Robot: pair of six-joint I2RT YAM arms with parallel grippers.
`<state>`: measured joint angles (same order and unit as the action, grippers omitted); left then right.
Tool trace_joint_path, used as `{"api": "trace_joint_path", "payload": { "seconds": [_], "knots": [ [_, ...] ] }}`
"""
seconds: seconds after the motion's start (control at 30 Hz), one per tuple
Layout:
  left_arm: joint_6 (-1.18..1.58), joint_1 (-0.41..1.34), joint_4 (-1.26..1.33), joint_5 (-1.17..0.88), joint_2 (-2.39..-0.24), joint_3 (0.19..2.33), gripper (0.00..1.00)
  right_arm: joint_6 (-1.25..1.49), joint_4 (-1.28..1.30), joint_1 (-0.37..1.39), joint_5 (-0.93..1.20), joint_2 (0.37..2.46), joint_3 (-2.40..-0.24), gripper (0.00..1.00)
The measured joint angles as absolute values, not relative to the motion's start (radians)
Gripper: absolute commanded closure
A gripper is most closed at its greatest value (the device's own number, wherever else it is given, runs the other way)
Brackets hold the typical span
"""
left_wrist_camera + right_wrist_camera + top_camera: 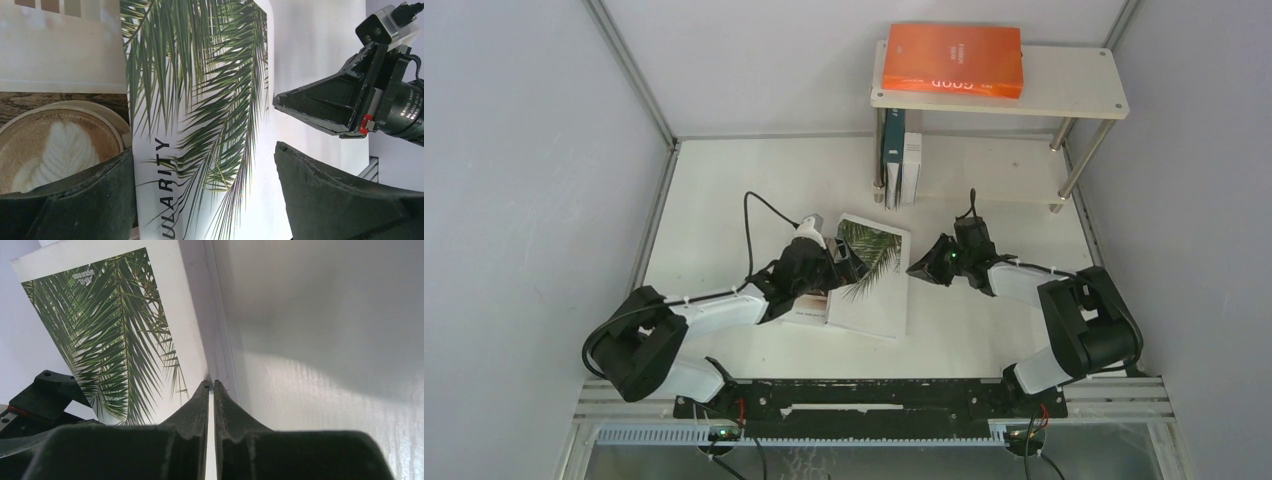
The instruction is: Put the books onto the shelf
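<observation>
The shelf point(1074, 85) stands at the back with an orange book point(954, 58) flat on its top board. A dark teal book point(892, 155) and a white one point(912, 165) stand upright beneath it. The palm-leaf book point(879, 285) point(200, 75) point(110, 315) lies on the table, overlapping the coffee-cup book point(809, 308) point(55, 145). My left gripper point(844, 262) point(204, 150) hovers open above both, its fingers either side of the palm cover. My right gripper point(914, 268) point(211, 383) is shut on the palm-leaf book's right edge, a thin white strip between its pads.
Grey enclosure walls and metal frame posts close in the table on three sides. The shelf's shiny legs point(1079, 165) stand at the back right. The right gripper's body point(340, 105) sits close to my left fingers. A black cable point(754, 215) loops over the table behind the left arm.
</observation>
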<state>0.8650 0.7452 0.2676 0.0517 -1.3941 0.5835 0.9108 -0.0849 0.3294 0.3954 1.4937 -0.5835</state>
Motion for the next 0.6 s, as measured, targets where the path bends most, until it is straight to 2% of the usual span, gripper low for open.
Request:
{"api": "trace_joint_path", "payload": {
  "seconds": [0.27,0.43,0.6],
  "knots": [
    [0.865,0.739,0.276,0.002,-1.395,0.583,0.03,0.911,-0.085,0.353,0.390,1.525,-0.617,0.88],
    [0.864,0.739,0.275,-0.031,-1.386,0.583,0.12,0.914,-0.085,0.357,0.390,1.529,-0.619,0.88],
    [0.860,0.739,0.260,-0.039,-1.351,0.584,0.29,0.918,-0.085,0.360,0.385,1.530,-0.619,0.87]
  ]
}}
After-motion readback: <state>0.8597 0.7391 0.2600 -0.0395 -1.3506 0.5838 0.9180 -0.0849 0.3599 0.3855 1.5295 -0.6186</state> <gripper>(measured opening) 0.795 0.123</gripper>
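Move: The palm-leaf book lies flat between the hands, its middle some 3 cm right of the left hand, about 1 cm back and 3 cm below. From the right hand, closed at the book's right side, that middle is about 7 cm left, 1 cm back and 1 cm lower. The coffee book lies roughly 7 cm left of the left hand, 2 cm back and 5 cm below; the white book on the shelf stands some 18 cm ahead and 10 cm right of it. The palm-leaf book's right side is pushed left about 1 cm by the right hand's closed fingertips, which then stay against it. At its left edge the left hand eases back and to the right about 1 cm each, then rises about 1.5 cm while its wide-open fingers start closing around that edge, one seemingly under it and one above. ##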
